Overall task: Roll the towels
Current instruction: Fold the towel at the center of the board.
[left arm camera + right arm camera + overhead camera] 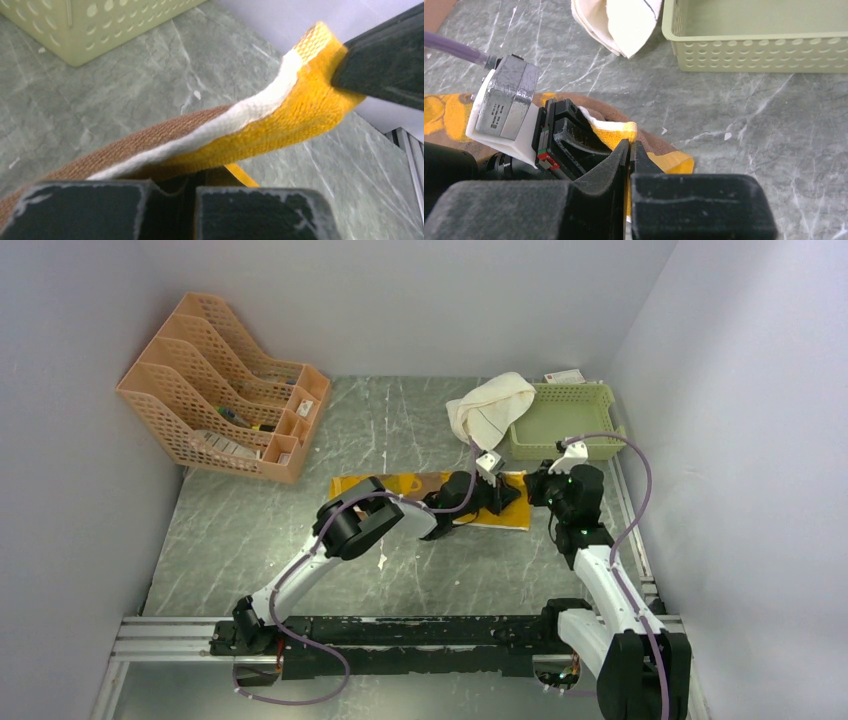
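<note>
The mustard-yellow and brown towel (400,487) lies spread flat across the middle of the table. Both grippers meet at its right end. My left gripper (190,186) is shut on that towel's raised edge (260,120), which shows yellow, white and brown layers. My right gripper (630,147) is shut on the same lifted edge (616,131), right beside the left gripper's fingers (569,142). In the top view the left gripper (497,495) and the right gripper (540,488) sit close together. The cream-white towel (490,405) lies bunched, draped against the left side of the green basket.
A pale green perforated basket (590,435) stands at the back right, with a small white card (565,375) behind it. An orange file organiser (215,390) holding small items stands at the back left. Grey walls enclose the table.
</note>
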`<state>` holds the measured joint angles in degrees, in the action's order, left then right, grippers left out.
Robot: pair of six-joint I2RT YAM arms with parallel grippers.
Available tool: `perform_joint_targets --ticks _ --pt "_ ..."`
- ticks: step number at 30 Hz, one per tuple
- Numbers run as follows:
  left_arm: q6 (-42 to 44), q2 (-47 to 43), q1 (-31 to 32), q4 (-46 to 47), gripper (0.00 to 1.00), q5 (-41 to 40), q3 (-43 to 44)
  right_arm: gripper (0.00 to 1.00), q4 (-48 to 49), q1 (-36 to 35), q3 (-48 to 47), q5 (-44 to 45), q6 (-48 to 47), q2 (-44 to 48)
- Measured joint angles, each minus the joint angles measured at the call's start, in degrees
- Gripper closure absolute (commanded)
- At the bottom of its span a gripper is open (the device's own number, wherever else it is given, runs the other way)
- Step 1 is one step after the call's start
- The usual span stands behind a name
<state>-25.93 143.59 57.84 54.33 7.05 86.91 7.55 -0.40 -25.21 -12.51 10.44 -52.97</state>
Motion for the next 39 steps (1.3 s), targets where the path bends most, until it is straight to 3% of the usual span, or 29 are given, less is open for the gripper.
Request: perform_joint_targets --ticks 12,24,29,36,39 --pt "-4.6 -5.2 0.0 3.2 0.9 1.2 -12.2 1.0 -3.7 0.0 0.9 1.4 5.9 -4.3" --pt "-11.9 -21.7 0.1 4.9 0.93 18.6 -23.1 1.0 -9.5 -0.1 0.7 2.6 8.4 -3.8" --pt "-9.6 -30.4 0.1 -5.2 0.93 18.4 -23.6 1.0 -9.5 -0.1 -2.5 5.6 7.2 -5.4" --pt "-5.2 -35.6 -1.2 -23.0 0.93 6.4 -22.5 1.0 -3.4 -0.1 -11.9 9.2 2.6 -18.4" --pt "-4.5 -36.7 -3.2 -27.5 0.93 3.5 -22.7 1.0 -0.8 -0.6 -12.1 7.5 1.1 -19.2"
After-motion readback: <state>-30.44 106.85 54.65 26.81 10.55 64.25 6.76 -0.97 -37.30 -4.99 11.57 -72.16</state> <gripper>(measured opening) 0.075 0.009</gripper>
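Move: My left fingertips, shut, sit under the raised flap at the towel's right end. The towel's middle lies about 19 cm to their left, 1 cm back and 3 cm lower; the corner pinched in my right hand is about 3 cm right, 1 cm back and 8 cm higher. From my right hand the towel's middle is some 22 cm left, level ahead and 11 cm down; the basket is roughly 18 cm ahead and 8 cm right, the white towel 20 cm ahead and 9 cm left. I dip my left hand 2 cm, draw it back and left from under the flap, then lift it about 14 cm before easing forward and farther left, fingers still shut, to hang over the towel. My right hand keeps its pinch on the corner, lowering it some 6 cm while tipping down, then swings forward about 8 cm and partly up towards the basket. ##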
